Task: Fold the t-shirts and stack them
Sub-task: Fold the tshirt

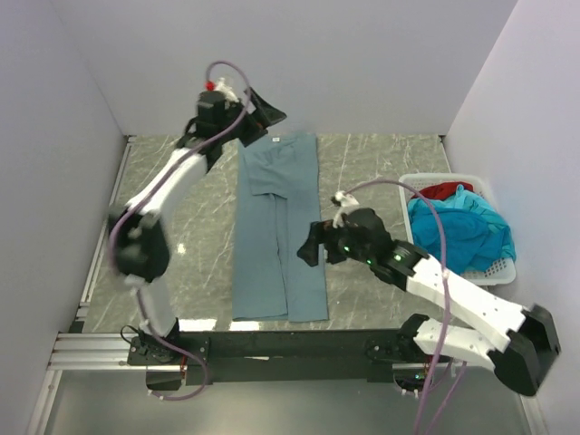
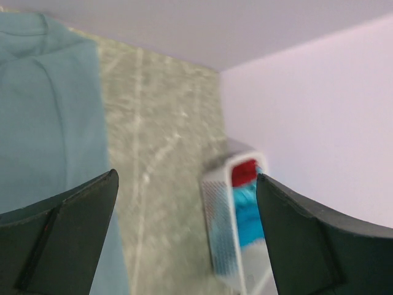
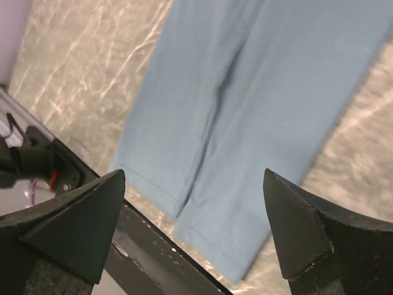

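Observation:
The grey-blue t-shirt (image 1: 276, 227) lies flat on the marble table, folded lengthwise into a long narrow strip with both sides turned in. Its collar end points to the back wall. My left gripper (image 1: 261, 113) hovers open over the back left corner of that shirt; in its wrist view (image 2: 187, 236) the cloth (image 2: 43, 110) lies to the left and nothing is between the fingers. My right gripper (image 1: 311, 245) stands open at the strip's right edge, above the hem end (image 3: 245, 92), with its jaws (image 3: 193, 236) empty. A turquoise t-shirt (image 1: 462, 231) and a red one (image 1: 446, 190) lie bunched in the basket.
The white lattice basket (image 1: 498, 270) sits at the table's right edge against the wall; it also shows in the left wrist view (image 2: 221, 236). A black rail (image 1: 290, 344) with the arm bases runs along the near edge. White walls close in the back and both sides.

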Available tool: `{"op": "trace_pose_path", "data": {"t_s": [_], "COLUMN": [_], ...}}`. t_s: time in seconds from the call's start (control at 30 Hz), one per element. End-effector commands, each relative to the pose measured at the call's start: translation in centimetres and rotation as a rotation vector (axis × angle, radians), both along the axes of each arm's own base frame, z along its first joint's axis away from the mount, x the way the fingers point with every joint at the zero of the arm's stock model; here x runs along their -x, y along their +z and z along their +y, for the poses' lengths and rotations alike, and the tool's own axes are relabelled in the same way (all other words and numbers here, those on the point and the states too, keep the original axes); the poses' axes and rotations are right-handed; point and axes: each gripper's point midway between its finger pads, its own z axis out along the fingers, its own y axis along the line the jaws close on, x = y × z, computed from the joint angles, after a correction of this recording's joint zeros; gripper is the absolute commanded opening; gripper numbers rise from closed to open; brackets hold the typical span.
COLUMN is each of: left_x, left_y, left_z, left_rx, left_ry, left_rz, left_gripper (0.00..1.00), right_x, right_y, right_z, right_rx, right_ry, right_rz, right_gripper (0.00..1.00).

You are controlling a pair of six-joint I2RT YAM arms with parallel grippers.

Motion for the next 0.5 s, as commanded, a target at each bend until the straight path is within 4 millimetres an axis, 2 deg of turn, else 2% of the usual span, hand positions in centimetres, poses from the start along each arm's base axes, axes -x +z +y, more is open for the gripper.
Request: {"op": "trace_pose_path", "data": {"t_s": [0.0,0.03,0.07,0.1,0.17,0.2,0.27,0.33,0.37,0.43,0.47], "left_x": [8.2,10.2,11.6,15.2,18.4,21.7,24.9,29.3,30.6,34.3,35.2], "left_y": [1.1,-0.2,-1.5,-4.2,-7.0,-9.7,-12.2,-15.3,-16.3,-18.8,-19.3], "left_z": [3.0,3.2,4.1,5.3,6.7,8.1,9.1,9.7,9.9,10.5,10.7], "left_rx": [-0.089,-0.109,-0.134,-0.158,-0.203,-0.229,-0.256,-0.249,-0.246,-0.252,-0.255], "left_ry": [0.019,0.029,0.073,0.082,0.129,0.146,0.177,0.167,0.163,0.149,0.15], "left_rz": [-0.018,0.007,0.026,0.078,0.147,0.238,0.317,0.417,0.452,0.556,0.578], "left_gripper": [0.99,0.99,1.0,0.99,1.0,1.0,1.0,1.0,0.99,1.0,1.0], "right_x": [0.2,0.6,1.2,1.5,2.7,3.2,4.5,5.3,6.1,7.6,8.3], "right_y": [1.2,1.2,0.2,0.7,-0.3,-0.8,-2.6,-3.9,-5.1,-5.6,-6.4], "right_z": [-1.2,-1.3,-1.6,-1.8,-2.2,-2.4,-2.8,-3.0,-3.0,-2.4,-2.5], "right_rx": [-0.128,-0.146,-0.144,-0.168,-0.166,-0.159,-0.143,-0.135,-0.133,-0.175,-0.186], "right_ry": [-0.066,-0.057,-0.05,-0.044,-0.021,-0.01,0.0,0.004,0.015,0.067,0.065], "right_rz": [-0.048,-0.046,-0.032,-0.045,-0.013,0.004,0.068,0.116,0.161,0.222,0.259], "right_gripper": [1.0,1.0,1.0,1.0,1.0,1.0,1.0,1.0,1.0,1.0,1.0]}}
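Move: The left hand, high over the folded sleeve flap (about 1 cm ahead, 3 cm left, 26 cm below), has the t-shirt's near left hem corner some 43 cm back, 10 cm left and 26 cm below; the collar is about 15 cm ahead, straight in line and equally low. For the right hand, the near right hem corner lies roughly 11 cm back, 5 cm right and 15 cm below; the laundry basket is about 13 cm ahead, 40 cm right and 12 cm lower. Back towards its base in a fast sweep of some 32 cm, the left hand rises briefly, then sinks to end about 19 cm lower and 10 cm farther left, above the left side of the t-shirt's near end, its fingers tipping down about 30 degrees. The right hand eases back and down about 6 cm each, drifting right towards its hem corner. Both grippers stay wide open, touching nothing. ##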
